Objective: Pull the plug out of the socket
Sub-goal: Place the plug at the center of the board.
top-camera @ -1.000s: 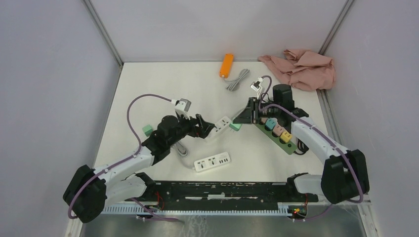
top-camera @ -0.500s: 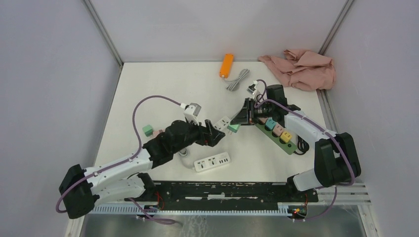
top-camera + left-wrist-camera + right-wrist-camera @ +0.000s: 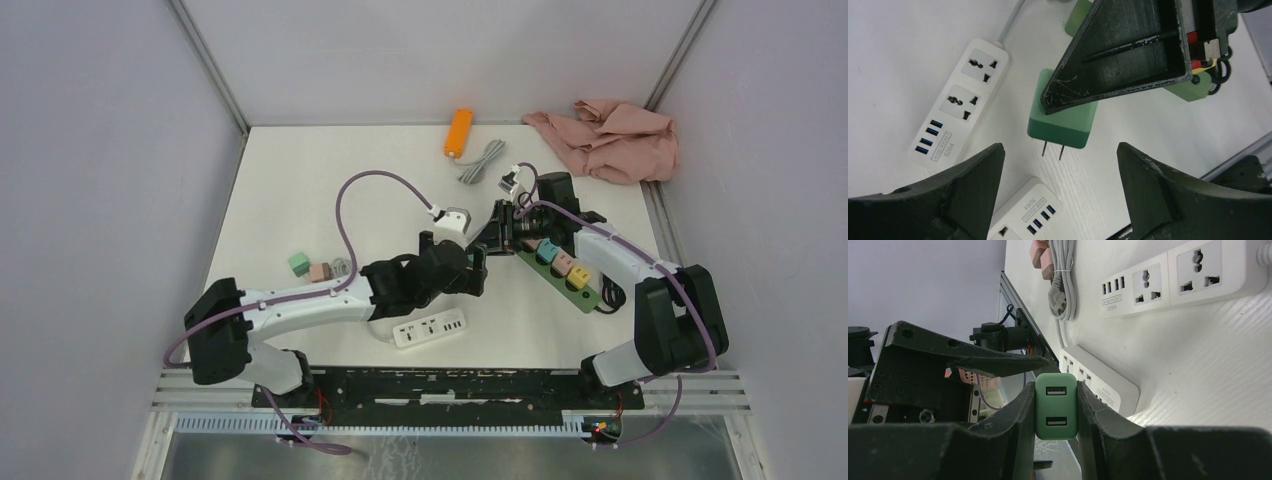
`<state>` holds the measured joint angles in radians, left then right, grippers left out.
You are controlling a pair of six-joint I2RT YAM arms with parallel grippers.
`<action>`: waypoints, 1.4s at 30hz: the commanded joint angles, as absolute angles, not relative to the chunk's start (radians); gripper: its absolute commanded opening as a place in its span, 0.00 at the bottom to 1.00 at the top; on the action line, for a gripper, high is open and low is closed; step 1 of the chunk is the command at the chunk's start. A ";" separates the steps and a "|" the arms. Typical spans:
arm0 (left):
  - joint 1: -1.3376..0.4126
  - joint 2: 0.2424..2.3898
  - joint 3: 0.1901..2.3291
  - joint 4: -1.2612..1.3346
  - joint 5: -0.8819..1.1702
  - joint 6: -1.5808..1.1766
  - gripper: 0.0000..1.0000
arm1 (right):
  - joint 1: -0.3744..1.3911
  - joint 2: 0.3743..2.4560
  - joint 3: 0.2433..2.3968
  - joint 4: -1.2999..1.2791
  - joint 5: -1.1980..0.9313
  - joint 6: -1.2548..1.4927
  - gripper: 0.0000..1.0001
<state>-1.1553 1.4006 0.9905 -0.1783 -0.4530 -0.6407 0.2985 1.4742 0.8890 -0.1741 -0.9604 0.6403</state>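
The green two-prong USB plug hangs in the air with its bare prongs clear of any socket. My right gripper is shut on the plug, one finger on each side. The white power strip with two empty sockets lies on the table just left of it and also shows in the right wrist view. My left gripper is open and empty, just beside the plug. In the top view the left gripper sits next to the right gripper, and the plug is hidden between them.
A second white strip lies near the front edge. A green strip with several coloured plugs lies to the right. A pink cloth, an orange device and a grey cable are at the back. Small adapters sit at left.
My left arm has swung right along the table, from the white strip's left end to beside the right gripper. The plug now hangs free of the strip. The right gripper has barely moved.
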 commanded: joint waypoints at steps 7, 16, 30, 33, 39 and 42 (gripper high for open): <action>-1.165 1.529 1.155 -0.265 -0.571 -0.538 0.80 | 0.297 1.479 0.938 -0.146 -1.003 0.650 0.10; -1.151 1.572 1.202 -0.267 -0.571 -0.482 0.65 | 0.297 1.487 0.938 -0.144 -1.031 0.655 0.10; -1.132 1.547 1.187 -0.258 -0.523 -0.462 0.03 | 0.296 1.488 0.941 -0.134 -1.063 0.634 0.59; -1.126 1.509 1.140 -0.242 -0.521 -0.467 0.03 | 0.297 1.479 0.957 -0.169 -1.066 0.594 0.75; -1.071 1.404 0.972 -0.205 -0.479 -0.501 0.03 | 0.288 1.461 0.999 -0.268 -1.065 0.473 0.80; -1.023 1.333 0.876 -0.186 -0.474 -0.525 0.03 | 0.276 1.442 1.019 -0.333 -1.079 0.362 0.80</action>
<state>-1.0775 1.4414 0.9688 -0.2520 -0.4805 -0.4961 0.2920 1.4887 0.9573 -0.2626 -1.0374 0.5205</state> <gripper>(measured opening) 0.539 0.797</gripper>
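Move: Some 3 cm ahead, 2 cm to the right and 1 cm below the left hand's open fingers hangs the green plug, prongs out; it is pinched in the right hand's fingertips, right at that hand's own point. One white power strip lies nearly straight under the left hand, about 11 cm down. The second white strip is at the same depth, about 16 cm back and 6 cm to the left. Easing forward about 3 cm and slightly right and down onto the green plug, the left hand rolls some 10 degrees, left side up, and its fingers close to pinch the plug from both sides. The right hand holds it steady, then opens wide and lifts about 1 cm; the left hand carries the plug some 5 cm left and nearly 3 cm down, clear of the right fingers. ##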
